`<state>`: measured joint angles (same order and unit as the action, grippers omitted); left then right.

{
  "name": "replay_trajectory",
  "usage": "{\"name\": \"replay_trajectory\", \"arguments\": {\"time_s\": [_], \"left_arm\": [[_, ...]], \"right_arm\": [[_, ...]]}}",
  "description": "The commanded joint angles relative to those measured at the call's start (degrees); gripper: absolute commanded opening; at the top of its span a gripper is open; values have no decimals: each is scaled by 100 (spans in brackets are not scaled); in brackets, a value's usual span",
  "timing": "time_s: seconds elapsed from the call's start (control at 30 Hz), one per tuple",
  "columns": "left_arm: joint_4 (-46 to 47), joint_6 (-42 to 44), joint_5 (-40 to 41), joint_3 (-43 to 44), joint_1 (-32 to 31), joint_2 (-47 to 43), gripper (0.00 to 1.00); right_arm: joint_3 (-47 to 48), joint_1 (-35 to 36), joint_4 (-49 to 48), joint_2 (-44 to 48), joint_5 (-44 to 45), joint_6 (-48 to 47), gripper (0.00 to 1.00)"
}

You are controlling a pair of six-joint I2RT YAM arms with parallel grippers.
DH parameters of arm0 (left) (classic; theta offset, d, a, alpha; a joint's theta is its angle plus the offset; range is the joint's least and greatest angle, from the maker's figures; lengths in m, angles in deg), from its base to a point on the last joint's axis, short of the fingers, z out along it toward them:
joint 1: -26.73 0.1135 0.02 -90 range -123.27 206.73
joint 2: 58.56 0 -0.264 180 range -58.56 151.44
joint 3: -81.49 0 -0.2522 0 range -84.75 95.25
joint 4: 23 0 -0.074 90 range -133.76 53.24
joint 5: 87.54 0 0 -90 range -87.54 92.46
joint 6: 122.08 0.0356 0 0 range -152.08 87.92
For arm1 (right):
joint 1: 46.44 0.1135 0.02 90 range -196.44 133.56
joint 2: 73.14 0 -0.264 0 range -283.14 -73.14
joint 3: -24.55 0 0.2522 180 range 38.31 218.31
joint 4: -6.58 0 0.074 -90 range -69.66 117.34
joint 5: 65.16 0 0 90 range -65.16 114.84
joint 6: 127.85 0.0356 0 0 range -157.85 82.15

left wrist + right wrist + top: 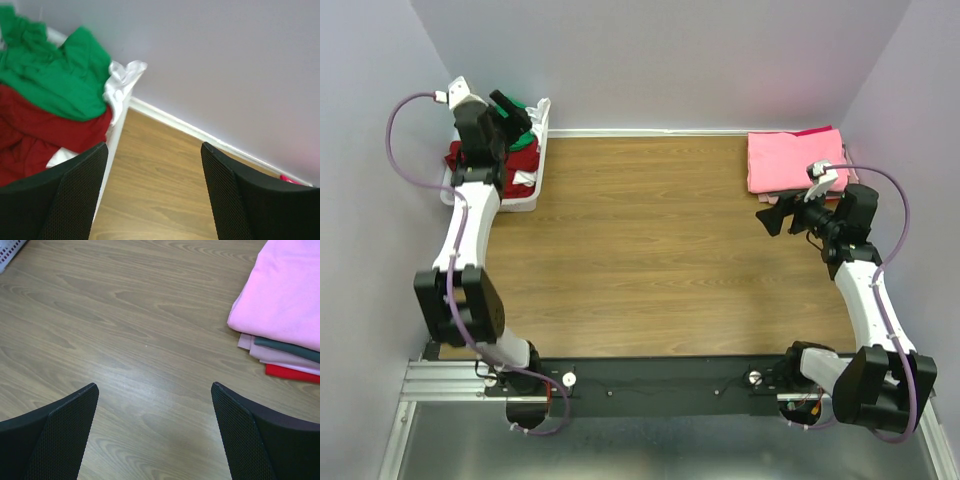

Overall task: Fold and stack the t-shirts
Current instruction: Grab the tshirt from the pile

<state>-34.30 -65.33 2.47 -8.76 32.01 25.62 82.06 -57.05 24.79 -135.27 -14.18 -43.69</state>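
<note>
A bright green t-shirt (pixel 50 75) lies crumpled on a dark red t-shirt (pixel 30 135) in the white basket (pixel 525 200) at the far left. My left gripper (pixel 512 112) hovers over the basket's far right corner. In the left wrist view the left gripper (pixel 154 146) is open, with only bare table between its fingers. A folded stack topped by a pink t-shirt (pixel 788 160) sits at the far right. My right gripper (pixel 770 215) hangs just in front of the stack, open and empty (pixel 154 385), and the pink stack (pixel 285 290) lies off to its right.
A white cloth (pixel 122 80) hangs over the basket's rim (pixel 117 130). Under the pink top layer show a grey-green layer (pixel 285 347) and a red one (pixel 290 372). Walls close in on three sides. A corner of the basket (pixel 10 250) shows far left in the right wrist view.
</note>
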Motion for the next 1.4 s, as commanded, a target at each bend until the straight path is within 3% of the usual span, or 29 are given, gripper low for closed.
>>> {"name": "replay_trajectory", "arguments": {"time_s": [0.0, 0.17, 0.5, 1.07, 1.2, 1.3, 1.37], "left_arm": [[-1440, -638, 842, 1109, 210, 984, 82], [-1731, -717, 755, 1919, 439, 1899, 82], [-2302, -621, 667, 3360, 571, 3297, 72], [-2592, -1236, 887, 4178, 571, 4439, 68], [-2575, -1227, 834, 4477, 571, 4756, 61], [-2540, -1087, 790, 4600, 571, 4853, 41], [-2470, -1017, 807, 4618, 580, 4818, 33]], "right_arm": [[37, -29, 153, 113, -71, -39, 100], [73, -29, 197, 61, -9, -75, 100], [108, -29, 267, -27, 62, -118, 100], [178, -29, 337, -124, 150, -145, 100], [169, -37, 337, -150, 158, -154, 100], [178, -29, 355, -185, 132, -154, 100], [169, -29, 346, -186, 88, -145, 100]]}}
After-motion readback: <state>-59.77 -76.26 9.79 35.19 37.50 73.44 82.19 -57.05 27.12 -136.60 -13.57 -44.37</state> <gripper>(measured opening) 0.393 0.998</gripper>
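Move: The green shirt bunched in the white bin is what I'm after: from my left hand its middle lies about 17 cm ahead, 9 cm to the left and 21 cm below. The red shirt spreads some 8 cm ahead and 12 cm left, a little lower, and the white cloth over the bin's right rim is about 20 cm ahead, 4 cm left. From my right hand the green shirt is roughly 28 cm ahead and 60 cm left. I bring my left hand down about 19 cm into the bin while reaching some 14 cm forward and 9 cm left, tipping the fingers down by nearly 30 degrees and turning them a little left. The half-narrowed fingers arrive at the near edge of the green shirt, beside the red one, and close markedly at the end, starting to pinch a fold of green cloth. ##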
